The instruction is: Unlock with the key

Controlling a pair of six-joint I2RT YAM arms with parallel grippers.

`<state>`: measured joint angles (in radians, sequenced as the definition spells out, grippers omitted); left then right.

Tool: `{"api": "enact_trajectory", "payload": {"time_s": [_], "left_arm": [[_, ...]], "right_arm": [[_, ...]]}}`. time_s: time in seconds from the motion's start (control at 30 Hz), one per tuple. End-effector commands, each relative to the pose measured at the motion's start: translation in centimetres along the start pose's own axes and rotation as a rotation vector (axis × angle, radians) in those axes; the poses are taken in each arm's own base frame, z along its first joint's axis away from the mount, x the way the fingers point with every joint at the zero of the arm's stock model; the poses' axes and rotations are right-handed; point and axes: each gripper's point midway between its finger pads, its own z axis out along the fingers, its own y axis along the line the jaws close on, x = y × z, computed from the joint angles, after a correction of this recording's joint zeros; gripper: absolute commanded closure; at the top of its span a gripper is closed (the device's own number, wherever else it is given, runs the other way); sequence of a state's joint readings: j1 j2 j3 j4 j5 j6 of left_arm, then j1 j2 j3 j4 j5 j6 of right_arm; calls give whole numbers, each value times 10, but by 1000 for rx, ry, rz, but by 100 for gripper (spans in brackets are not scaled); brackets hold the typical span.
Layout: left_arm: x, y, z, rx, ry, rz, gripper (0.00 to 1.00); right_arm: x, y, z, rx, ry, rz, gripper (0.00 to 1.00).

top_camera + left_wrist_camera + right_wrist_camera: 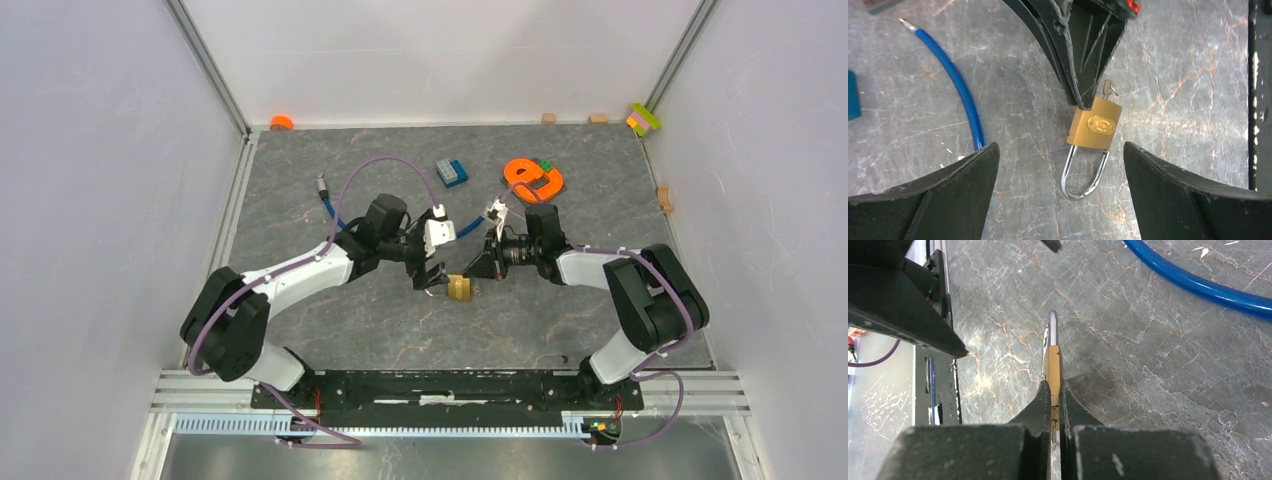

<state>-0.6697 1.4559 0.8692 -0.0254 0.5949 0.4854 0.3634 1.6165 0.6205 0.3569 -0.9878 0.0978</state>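
Note:
A brass padlock (459, 289) is held above the grey stone-patterned table, its silver shackle (1083, 175) pointing toward my left gripper. Both shackle legs meet the padlock (1095, 123) body. The key (1108, 90) sticks out of the body's far end. My right gripper (476, 268) is shut on the padlock (1051, 365) body, which I see edge-on from the right wrist. The right gripper (1053, 388) holds the padlock body between its pads. My left gripper (1060, 147) stands wide open, a finger to each side of the shackle, touching nothing.
A blue cable (335, 208) curves across the table behind the arms; the blue cable (955, 80) passes well behind the padlock. A blue block (451, 172) and an orange ring-shaped piece (533, 178) lie further back. Small blocks line the back wall.

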Motion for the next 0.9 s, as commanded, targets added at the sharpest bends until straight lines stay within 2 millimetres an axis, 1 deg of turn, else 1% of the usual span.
{"api": "enact_trajectory", "payload": {"time_s": [0.0, 0.07, 0.13, 0.23, 0.33, 0.43, 0.47, 0.57, 0.67, 0.77, 0.87], "left_arm": [[11, -8, 7, 113, 37, 86, 4], [22, -12, 10, 166, 70, 110, 7], [33, -12, 13, 201, 115, 129, 10], [46, -3, 19, 224, 159, 125, 16], [51, -2, 24, 270, 170, 140, 22], [59, -6, 27, 324, 199, 132, 34], [62, -7, 27, 334, 209, 127, 39], [69, -12, 28, 362, 220, 113, 47], [70, -16, 31, 381, 211, 91, 55], [74, -19, 33, 392, 216, 71, 67], [73, -22, 34, 403, 211, 48, 88]], "right_arm": [[-19, 5, -4, -17, -33, -99, 100], [-20, 7, -5, -23, -36, -111, 100], [-21, 8, -5, -29, -38, -124, 100], [-22, 11, -6, -38, -41, -141, 100], [-22, 10, -6, -36, -38, -144, 100], [-22, 10, -6, -32, -36, -140, 100], [-22, 10, -6, -32, -35, -140, 100], [-21, 9, -6, -30, -33, -160, 100], [-20, 7, -5, -32, -29, -155, 100], [-19, 7, -5, -30, -29, -154, 100], [-19, 6, -5, -27, -29, -161, 100]]}}
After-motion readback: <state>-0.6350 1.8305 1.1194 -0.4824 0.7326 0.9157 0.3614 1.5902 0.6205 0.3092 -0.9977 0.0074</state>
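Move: The padlock's shackle is what the open left hand is after: roughly 9 cm below it, some 2 cm back and 1 cm to its left. The brass body sits about 3 cm right, 3 cm back and 7 cm below, with the key about 6 cm to the right, level front to back and 6 cm lower. Nearly straight ahead, some 8 cm out and 12 cm down, runs the blue cable. From the right hand, the shackle is about 6 cm left, 1 cm back and 3 cm lower. Down onto the shackle goes the left hand, about 9 cm with a slight drift back, its fingers tipping some 15 degrees more downward and swinging clockwise by nearly 20. From wide open they close most of the way around the shackle near the body. The right hand stays in place, shut on the key and holding the padlock out. ##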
